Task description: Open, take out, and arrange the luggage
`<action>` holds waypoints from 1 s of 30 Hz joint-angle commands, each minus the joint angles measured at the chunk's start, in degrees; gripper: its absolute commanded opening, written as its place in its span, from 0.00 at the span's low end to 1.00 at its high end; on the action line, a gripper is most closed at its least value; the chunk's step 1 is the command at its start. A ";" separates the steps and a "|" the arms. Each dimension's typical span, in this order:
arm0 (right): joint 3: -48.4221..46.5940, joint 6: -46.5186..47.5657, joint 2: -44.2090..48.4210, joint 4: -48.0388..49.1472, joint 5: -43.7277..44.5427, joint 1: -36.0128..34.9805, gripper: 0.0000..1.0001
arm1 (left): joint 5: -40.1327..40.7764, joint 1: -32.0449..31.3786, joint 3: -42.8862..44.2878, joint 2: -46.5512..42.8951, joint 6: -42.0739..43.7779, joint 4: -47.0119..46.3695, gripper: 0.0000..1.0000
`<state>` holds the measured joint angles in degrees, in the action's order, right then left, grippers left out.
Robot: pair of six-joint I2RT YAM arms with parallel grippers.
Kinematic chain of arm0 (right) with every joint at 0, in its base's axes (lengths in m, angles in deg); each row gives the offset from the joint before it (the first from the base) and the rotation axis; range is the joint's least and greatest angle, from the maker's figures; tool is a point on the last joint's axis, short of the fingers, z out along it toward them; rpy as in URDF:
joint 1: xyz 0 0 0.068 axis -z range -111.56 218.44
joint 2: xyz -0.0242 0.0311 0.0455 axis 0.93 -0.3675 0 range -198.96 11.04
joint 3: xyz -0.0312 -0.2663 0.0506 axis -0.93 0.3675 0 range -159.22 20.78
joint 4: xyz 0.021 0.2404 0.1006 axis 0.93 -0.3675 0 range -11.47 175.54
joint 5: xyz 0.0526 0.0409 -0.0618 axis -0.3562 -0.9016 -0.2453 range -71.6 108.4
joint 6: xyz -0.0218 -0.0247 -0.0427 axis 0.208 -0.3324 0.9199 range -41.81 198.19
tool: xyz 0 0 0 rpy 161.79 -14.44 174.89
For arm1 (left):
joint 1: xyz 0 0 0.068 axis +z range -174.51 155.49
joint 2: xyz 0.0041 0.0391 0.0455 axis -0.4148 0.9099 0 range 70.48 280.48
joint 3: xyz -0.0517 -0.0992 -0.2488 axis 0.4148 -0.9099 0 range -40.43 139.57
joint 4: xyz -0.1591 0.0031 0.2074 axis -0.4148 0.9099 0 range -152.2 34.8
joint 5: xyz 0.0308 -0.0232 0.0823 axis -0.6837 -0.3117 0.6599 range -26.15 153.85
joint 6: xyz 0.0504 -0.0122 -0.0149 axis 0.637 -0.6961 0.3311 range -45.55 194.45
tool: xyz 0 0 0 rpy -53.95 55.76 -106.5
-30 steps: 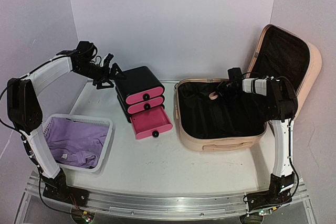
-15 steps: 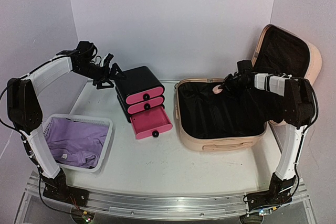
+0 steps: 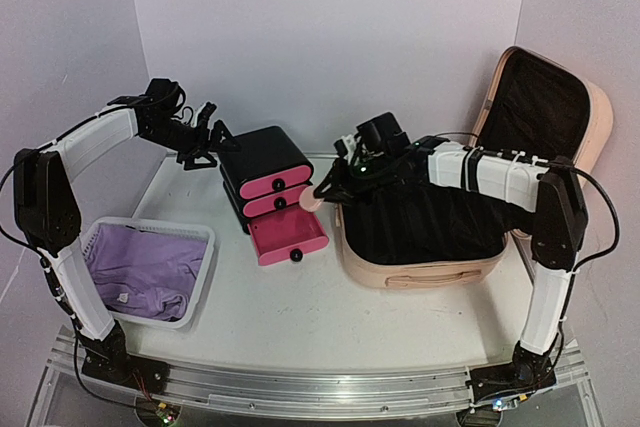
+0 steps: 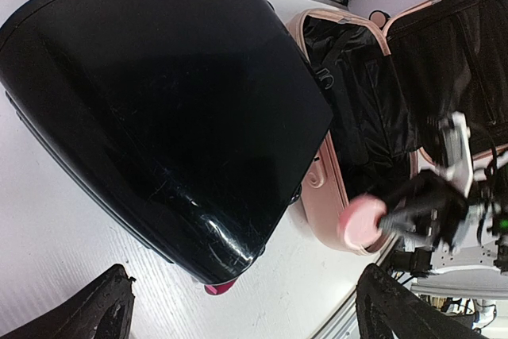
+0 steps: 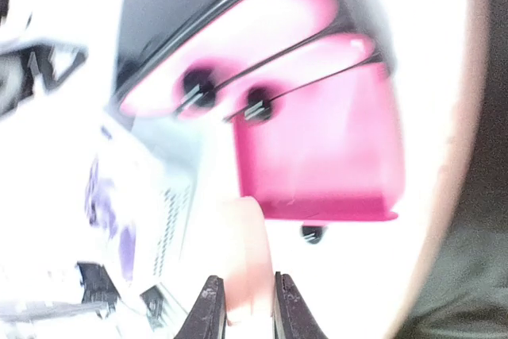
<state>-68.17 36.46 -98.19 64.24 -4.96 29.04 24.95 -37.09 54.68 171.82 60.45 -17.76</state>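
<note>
The luggage (image 3: 420,272), a peach-pink suitcase, lies open on the table with its lid (image 3: 545,107) propped up at the back right and black lining showing. My right gripper (image 3: 322,192) reaches left past the suitcase's left rim, shut on a pale pink round disc (image 3: 309,203). The right wrist view shows that disc (image 5: 248,252) pinched between both fingers, just short of the open pink drawer (image 5: 317,140). My left gripper (image 3: 208,137) hangs open and holds nothing, above the left edge of the black-and-pink drawer box (image 3: 262,169). From the left wrist, the disc (image 4: 361,221) shows beside the suitcase rim (image 4: 329,188).
The drawer box's bottom drawer (image 3: 288,232) is pulled out towards the front. A white mesh basket (image 3: 200,277) holding purple cloth (image 3: 140,267) sits at the front left. Walls close in at the back and on both sides.
My right arm has swung left from the back of the suitcase to beyond its left rim, carrying the pink disc towards the drawer box. The left arm has not moved.
</note>
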 commanded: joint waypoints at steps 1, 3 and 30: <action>-5.05 1.50 -2.66 0.07 2.20 -5.38 0.11 | -0.31 0.29 0.10 0.09 -0.24 -1.86 0.98; -6.85 3.54 -4.54 -1.53 4.62 -7.98 0.11 | -0.39 0.27 0.08 0.09 -0.32 -1.90 0.98; -27.07 15.02 -27.55 -8.49 25.43 -14.31 0.26 | -0.75 0.27 0.18 -0.62 -0.33 -1.84 0.98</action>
<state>-92.19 49.90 -124.55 56.54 17.49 14.68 24.93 -37.09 54.68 171.82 60.45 -17.78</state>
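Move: The right hand already pinches the pink disc. The open bottom drawer it is taken to lies about 8 cm to its left, level fore-and-aft and some 14 cm below. The knob of the closed drawer above lies 7 cm ahead and 11 cm left, the cabinet's middle 15 cm ahead and 14 cm left, the suitcase's middle roughly 31 cm right and 7 cm ahead. From the left hand, the drawer is about 12 cm right, 4 cm back and 20 cm below. Keeping its pinch on the pink disc, the right hand swings left and back some 8 cm past the suitcase's rim. It then sinks about 11 cm down over the left part of the open drawer, easing forward again by about 4 cm, while the wrist tilts the fingers some 20 degrees steeper downward. ##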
